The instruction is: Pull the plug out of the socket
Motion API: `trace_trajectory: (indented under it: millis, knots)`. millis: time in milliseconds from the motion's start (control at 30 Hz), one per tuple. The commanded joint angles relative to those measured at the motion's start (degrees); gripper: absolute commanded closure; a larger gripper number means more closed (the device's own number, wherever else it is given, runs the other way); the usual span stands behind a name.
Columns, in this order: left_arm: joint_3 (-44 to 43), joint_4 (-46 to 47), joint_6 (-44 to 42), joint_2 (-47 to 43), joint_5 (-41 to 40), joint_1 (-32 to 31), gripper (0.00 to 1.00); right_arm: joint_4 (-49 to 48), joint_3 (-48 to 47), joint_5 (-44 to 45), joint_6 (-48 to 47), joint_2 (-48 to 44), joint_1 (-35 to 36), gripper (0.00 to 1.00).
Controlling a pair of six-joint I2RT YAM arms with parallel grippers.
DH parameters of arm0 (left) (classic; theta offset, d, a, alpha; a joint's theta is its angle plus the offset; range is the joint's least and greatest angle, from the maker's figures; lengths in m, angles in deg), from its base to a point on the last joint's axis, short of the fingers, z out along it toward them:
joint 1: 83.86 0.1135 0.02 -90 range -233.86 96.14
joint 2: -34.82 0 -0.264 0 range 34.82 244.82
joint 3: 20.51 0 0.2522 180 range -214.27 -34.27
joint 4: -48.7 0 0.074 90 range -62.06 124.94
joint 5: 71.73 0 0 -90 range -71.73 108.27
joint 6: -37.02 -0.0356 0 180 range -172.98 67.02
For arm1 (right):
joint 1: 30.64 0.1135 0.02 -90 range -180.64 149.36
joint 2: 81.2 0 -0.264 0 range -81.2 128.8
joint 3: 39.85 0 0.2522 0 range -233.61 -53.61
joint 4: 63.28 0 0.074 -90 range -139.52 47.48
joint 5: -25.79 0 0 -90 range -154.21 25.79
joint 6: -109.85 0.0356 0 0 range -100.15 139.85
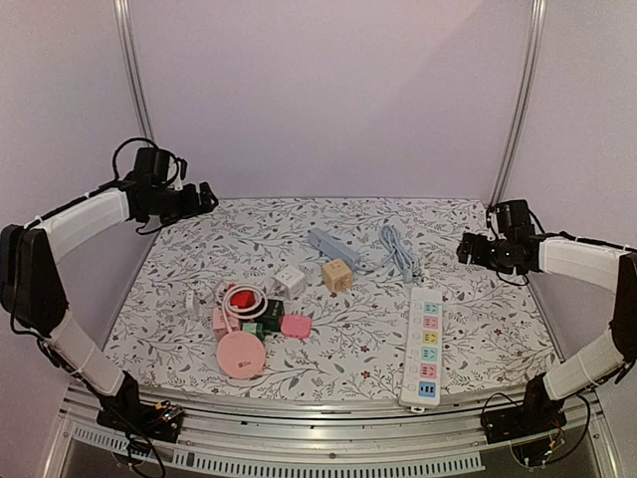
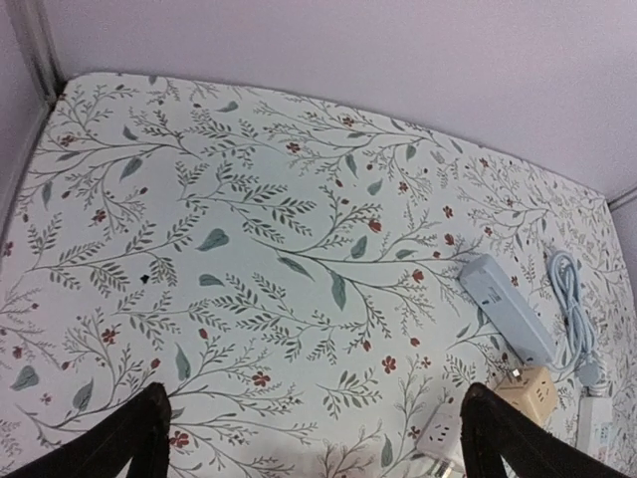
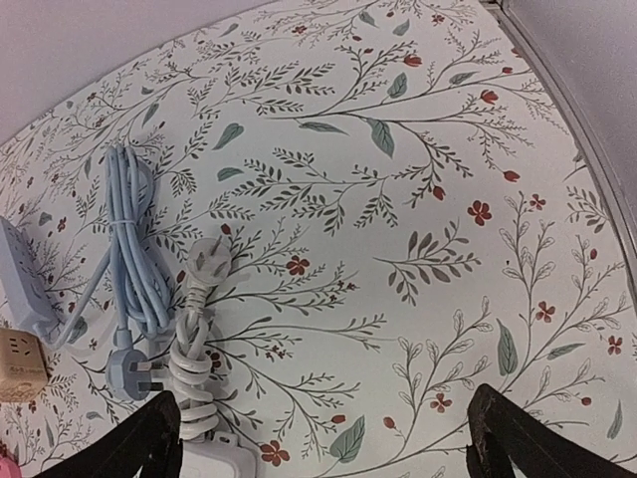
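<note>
Several sockets and plugs lie mid-table: a white cube socket, a beige cube socket, a red plug ringed by white cable, and pink and dark green pieces beside a pink round disc. I cannot tell which plug sits in which socket. My left gripper hangs open high over the far left corner, its fingers wide apart around nothing. My right gripper is open at the right edge, above bare cloth. The white cube shows by the left gripper's right finger.
A grey-blue power strip and a coiled light blue cable lie at the back. A long white strip with coloured outlets runs to the front edge, its white plug on a wound cord. Walls close in the floral cloth.
</note>
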Motion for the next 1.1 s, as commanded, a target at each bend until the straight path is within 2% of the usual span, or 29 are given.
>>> trace_trajectory:
  millis: [0,133,333,567,767,1067]
  knots:
    - [14.1,17.6,5.4,-7.4,4.1,10.9,0.0,-4.4,3.4,2.5,-0.5,-4.5,-3.2,0.01]
    - [23.0,24.5,3.6,-11.5,-0.9,16.0,0.0,-9.1,7.4,4.7,-1.0,-7.8,-5.8,0.01]
    - [36.3,37.5,-2.6,-16.0,-11.5,16.1,0.0,-19.3,14.8,8.8,-3.9,-13.5,-6.0,0.01]
    - [49.6,51.3,-5.8,-20.3,-12.3,15.7,0.0,-24.8,22.8,11.4,-6.4,-20.7,-6.0,0.01]
    - [52.5,51.5,-8.0,-23.4,-16.3,15.3,0.0,-27.9,26.9,13.5,-6.9,-24.7,-6.0,0.01]
    - [55.6,52.3,-7.8,-27.4,-18.5,15.3,0.0,-29.3,26.8,12.8,-7.3,-24.0,-6.0,0.01]
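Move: The white plug, already free on the table, lies about 8 cm back and 18 cm to the right of the left hand, some 17 cm below. The beige block is roughly 13 cm right of that plug and 2 cm farther out; the blue box is 12 cm right of it and 13 cm farther out. From the right hand the plug lies about 44 cm left, 2 cm back and 8 cm below. Both open hands withdraw outward and back, tilting up, from the white plug: left about 17 cm, right 8. ##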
